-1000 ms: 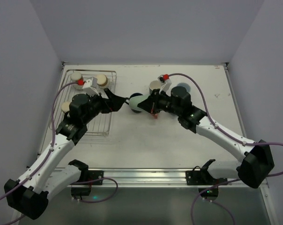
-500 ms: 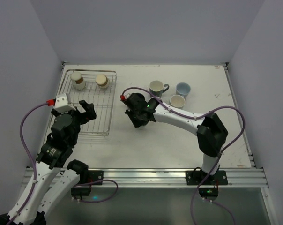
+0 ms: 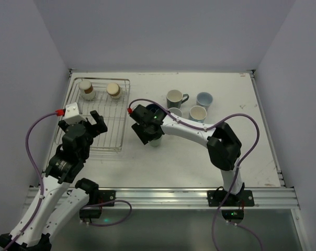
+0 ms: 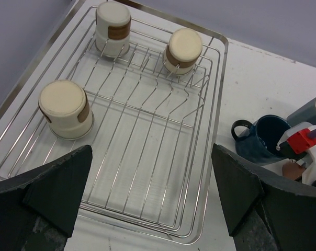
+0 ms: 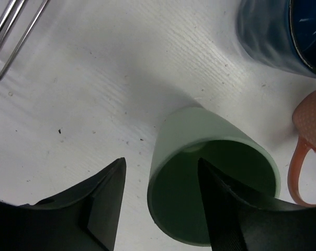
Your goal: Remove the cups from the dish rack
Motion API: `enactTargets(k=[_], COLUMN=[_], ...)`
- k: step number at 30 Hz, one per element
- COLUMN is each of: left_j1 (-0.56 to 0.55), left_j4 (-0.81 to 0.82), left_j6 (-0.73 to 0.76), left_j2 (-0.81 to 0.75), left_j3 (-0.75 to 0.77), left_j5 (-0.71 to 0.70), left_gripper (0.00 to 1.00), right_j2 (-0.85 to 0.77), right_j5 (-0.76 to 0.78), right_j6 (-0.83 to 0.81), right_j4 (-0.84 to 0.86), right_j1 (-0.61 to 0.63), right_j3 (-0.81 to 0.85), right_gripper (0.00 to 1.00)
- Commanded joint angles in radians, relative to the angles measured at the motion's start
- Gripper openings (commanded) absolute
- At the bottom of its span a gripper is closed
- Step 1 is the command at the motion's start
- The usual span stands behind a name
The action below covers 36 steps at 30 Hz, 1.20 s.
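Note:
The dish rack (image 4: 210, 104) holds three upside-down beige-and-brown cups (image 4: 65, 109), (image 4: 113, 29), (image 4: 183, 49). My left gripper (image 4: 151, 198) hangs open and empty above the rack's near end (image 3: 108, 141). A mint green cup (image 5: 210, 198) stands upright on the table just right of the rack (image 3: 156, 141). My right gripper (image 5: 160, 162) is open astride its rim, one finger outside and one over the opening. A navy mug (image 5: 283, 31) and a salmon-pink mug (image 5: 309, 141) stand close beside it.
A grey-green mug (image 3: 175, 98), a light blue cup (image 3: 203, 99) and a beige cup (image 3: 198, 113) stand on the table behind the right arm. The rack's corner (image 5: 11, 36) lies left of the right gripper. Walls enclose the table.
My left arm has drawn back from the middle to above the rack. My right gripper has brought the mint cup down onto the table and opened.

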Motion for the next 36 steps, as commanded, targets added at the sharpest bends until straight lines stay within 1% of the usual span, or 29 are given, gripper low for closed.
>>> enactTargets(k=[1,3,4,5,6,8,9,10,11,12,13,14,15,16,17,18,20,22,24,26,28,29,32,36], left_j1=[-0.002,-0.001,-0.001,-0.001,0.001,0.004,0.011,0.016,0.022,0.045,0.065,0.091,0.170,0.220,0.261,0.330,0.370,0.441,0.487,0.499,0.515,0.528,0.562,0.593], left_j4=[0.004,-0.001,-0.001,0.001,0.002,-0.001,-0.004,-0.007,0.002,0.013,0.022,0.039,0.054,0.070,0.084,0.078,0.065,0.070,0.084,0.106,0.122,0.127,0.085,0.100], left_j6=[-0.023,-0.046,-0.054,-0.060,-0.071,-0.077,-0.089,-0.097,-0.103,-0.108,-0.112,-0.119,-0.117,-0.113,-0.109,-0.097,-0.090,-0.085,-0.086,-0.079,-0.060,-0.042,-0.033,-0.033], left_j2=[0.039,0.059,0.077,0.089,0.103,0.157,0.181,0.230,0.255,0.281,0.330,0.352,0.394,0.414,0.434,0.480,0.514,0.551,0.580,0.602,0.651,0.696,0.766,0.832], left_j3=[0.013,0.023,0.027,0.036,0.042,0.056,0.062,0.069,0.076,0.078,0.082,0.093,0.098,0.101,0.113,0.124,0.144,0.145,0.147,0.154,0.168,0.176,0.231,0.250], left_j5=[-0.050,-0.049,-0.047,-0.050,-0.058,-0.081,-0.087,-0.087,-0.072,-0.063,-0.053,-0.002,0.044,0.084,0.147,0.160,0.132,0.140,0.157,0.155,0.158,0.184,0.184,0.188], left_gripper=[1.00,1.00,1.00,1.00,1.00,1.00,1.00,1.00,1.00,1.00,1.00,1.00,1.00,1.00,1.00,1.00,1.00,1.00,1.00,1.00,1.00,1.00,1.00,0.99], right_j2=[-0.088,-0.168,-0.200,-0.234,-0.307,-0.382,-0.422,-0.499,-0.537,-0.570,-0.626,-0.651,-0.672,-0.709,-0.723,-0.735,-0.760,-0.774,-0.791,-0.803,-0.808,-0.812,-0.815,-0.811], right_j5=[0.023,-0.007,-0.021,-0.050,-0.062,-0.082,-0.116,-0.136,-0.153,-0.167,-0.188,-0.196,-0.196,-0.199,-0.193,-0.187,-0.175,-0.175,-0.193,-0.201,-0.205,-0.217,-0.225,-0.221], right_j6=[-0.026,-0.023,-0.017,-0.014,-0.010,0.001,0.004,0.007,0.009,0.013,0.020,0.024,0.029,0.033,0.033,0.029,0.026,0.027,0.030,0.029,0.030,0.032,0.033,0.030], right_j4=[0.026,0.057,0.077,0.095,0.143,0.221,0.253,0.290,0.327,0.396,0.425,0.451,0.492,0.507,0.528,0.534,0.546,0.559,0.573,0.574,0.574,0.574,0.576,0.573], right_j1=[0.002,0.004,0.002,0.004,0.002,0.002,0.002,0.002,0.002,0.002,0.004,0.002,0.002,0.004,0.002,0.001,-0.001,-0.001,-0.002,-0.002,-0.002,-0.002,-0.001,-0.001], right_j3=[-0.001,-0.022,-0.059,-0.082,-0.135,-0.197,-0.267,-0.307,-0.344,-0.385,-0.451,-0.481,-0.533,-0.556,-0.573,-0.600,-0.619,-0.642,-0.657,-0.660,-0.663,-0.665,-0.666,-0.666], right_gripper=[0.62,0.67,0.69,0.73,0.76,0.80,0.81,0.81,0.81,0.81,0.81,0.81,0.81,0.81,0.81,0.81,0.81,0.81,0.81,0.81,0.81,0.81,0.81,0.81])
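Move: From the left gripper, the nearest upturned cup in the rack lies about 13 cm ahead, 15 cm left and 18 cm below. The rack's far pair stands some 35 cm ahead of the gripper, the left cup about 16 cm left, the right cup about 3 cm left. The green cup's middle is roughly 3 cm ahead, 3 cm right and 4 cm below the right gripper; the blue mug is 14 cm ahead and 3 right, the coral mug 13 ahead and 14 right. Bring the wide-open left gripper down and forward, then swing it left over the rack towards the near cup, about 14 cm lower and 13 cm left in all, tipping the fingers some 30 degrees down and turning counter-clockwise. Meanwhile finish opening the right fingers, lift them clear of the green cup by about 13 cm, and draw back towards the base, tilting the fingertips up to the left. ##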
